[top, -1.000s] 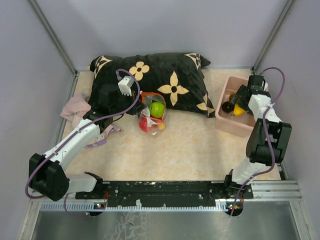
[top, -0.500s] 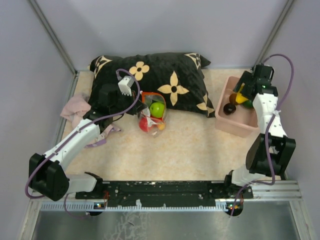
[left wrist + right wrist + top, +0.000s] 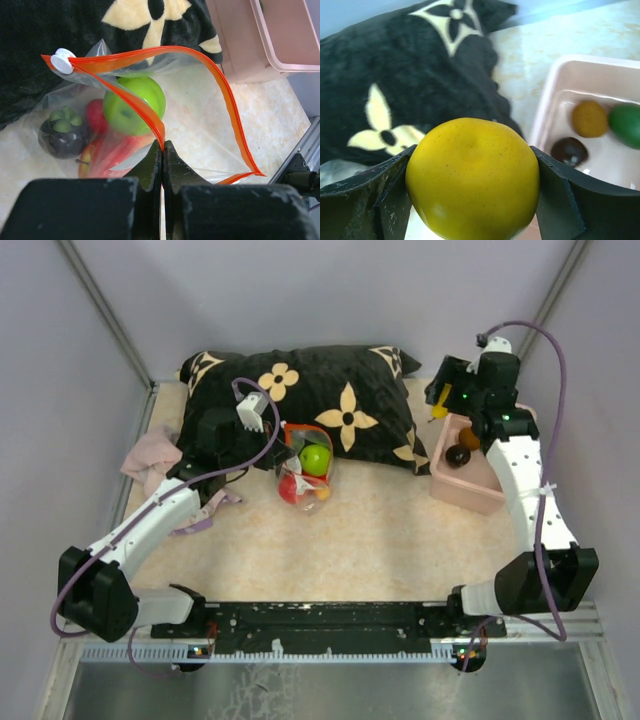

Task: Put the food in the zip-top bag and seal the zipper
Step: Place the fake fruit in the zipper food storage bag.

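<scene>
The zip-top bag (image 3: 305, 468) lies in front of the pillow with its mouth held open. My left gripper (image 3: 163, 146) is shut on the near edge of the orange zipper (image 3: 227, 95), whose white slider (image 3: 62, 60) sits at the far left end. Inside the bag are a green apple (image 3: 136, 102), a dark mangosteen (image 3: 62, 134) and red pieces (image 3: 112, 150). My right gripper (image 3: 472, 167) is shut on a yellow fruit (image 3: 472, 185), raised above the left rim of the pink bin (image 3: 492, 495) beside the pillow; in the top view the yellow fruit (image 3: 438, 413) just peeks out under my right gripper (image 3: 441, 406).
The pink bin (image 3: 547, 112) holds an orange fruit (image 3: 590, 118), a green one (image 3: 626, 125) and a dark brown one (image 3: 570, 151). A black flowered pillow (image 3: 340, 390) lies across the back. A pink cloth (image 3: 150, 455) is bunched at the left wall.
My right arm has lifted out of the pink bin with the yellow fruit and swung back and left toward the pillow. The left arm and the bag have not moved.
</scene>
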Controlling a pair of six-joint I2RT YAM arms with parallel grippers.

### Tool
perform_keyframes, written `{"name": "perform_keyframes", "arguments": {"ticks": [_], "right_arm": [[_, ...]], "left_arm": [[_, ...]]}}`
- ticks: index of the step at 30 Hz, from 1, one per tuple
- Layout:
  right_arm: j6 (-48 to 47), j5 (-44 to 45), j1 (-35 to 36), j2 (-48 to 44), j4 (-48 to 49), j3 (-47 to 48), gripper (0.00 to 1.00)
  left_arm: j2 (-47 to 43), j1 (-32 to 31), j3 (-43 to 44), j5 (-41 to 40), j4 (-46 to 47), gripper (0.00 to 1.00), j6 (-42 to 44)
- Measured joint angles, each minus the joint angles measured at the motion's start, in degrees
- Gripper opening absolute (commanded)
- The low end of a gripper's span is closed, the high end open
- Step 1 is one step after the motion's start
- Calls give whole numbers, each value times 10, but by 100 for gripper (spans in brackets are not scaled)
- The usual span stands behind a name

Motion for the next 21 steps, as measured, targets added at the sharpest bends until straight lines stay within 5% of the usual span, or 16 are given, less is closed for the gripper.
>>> {"name": "perform_keyframes", "arguments": {"ticks": [21], "right_arm": [[6, -104, 298, 10, 353, -93, 25]], "left_arm": [[-1, 0, -4, 8, 14, 0, -26]]}}
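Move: The open bag mouth is about 31 cm left of the right hand's yellow fruit, 6 cm back and 8 cm lower. The green apple inside lies some 30 cm left, 7 cm back and 17 cm lower. The pillow's middle sits about 16 cm ahead, 31 cm left and 22 cm down; the bin's, roughly 3 cm ahead, 16 cm right and 22 cm down. From the left hand, the mouth is 6 cm right, 3 cm ahead and almost level. Swing the right gripper quickly left, about 25 cm, carrying the yellow fruit away from the bin, over the pillow's right part, towards the bag mouth. Let it climb some 6 cm and draw back slightly later on, turning counter-clockwise nearly 40 degrees as the fingers tip upward; keep its grip. Hold the left gripper in place, still pinching the zipper edge. ##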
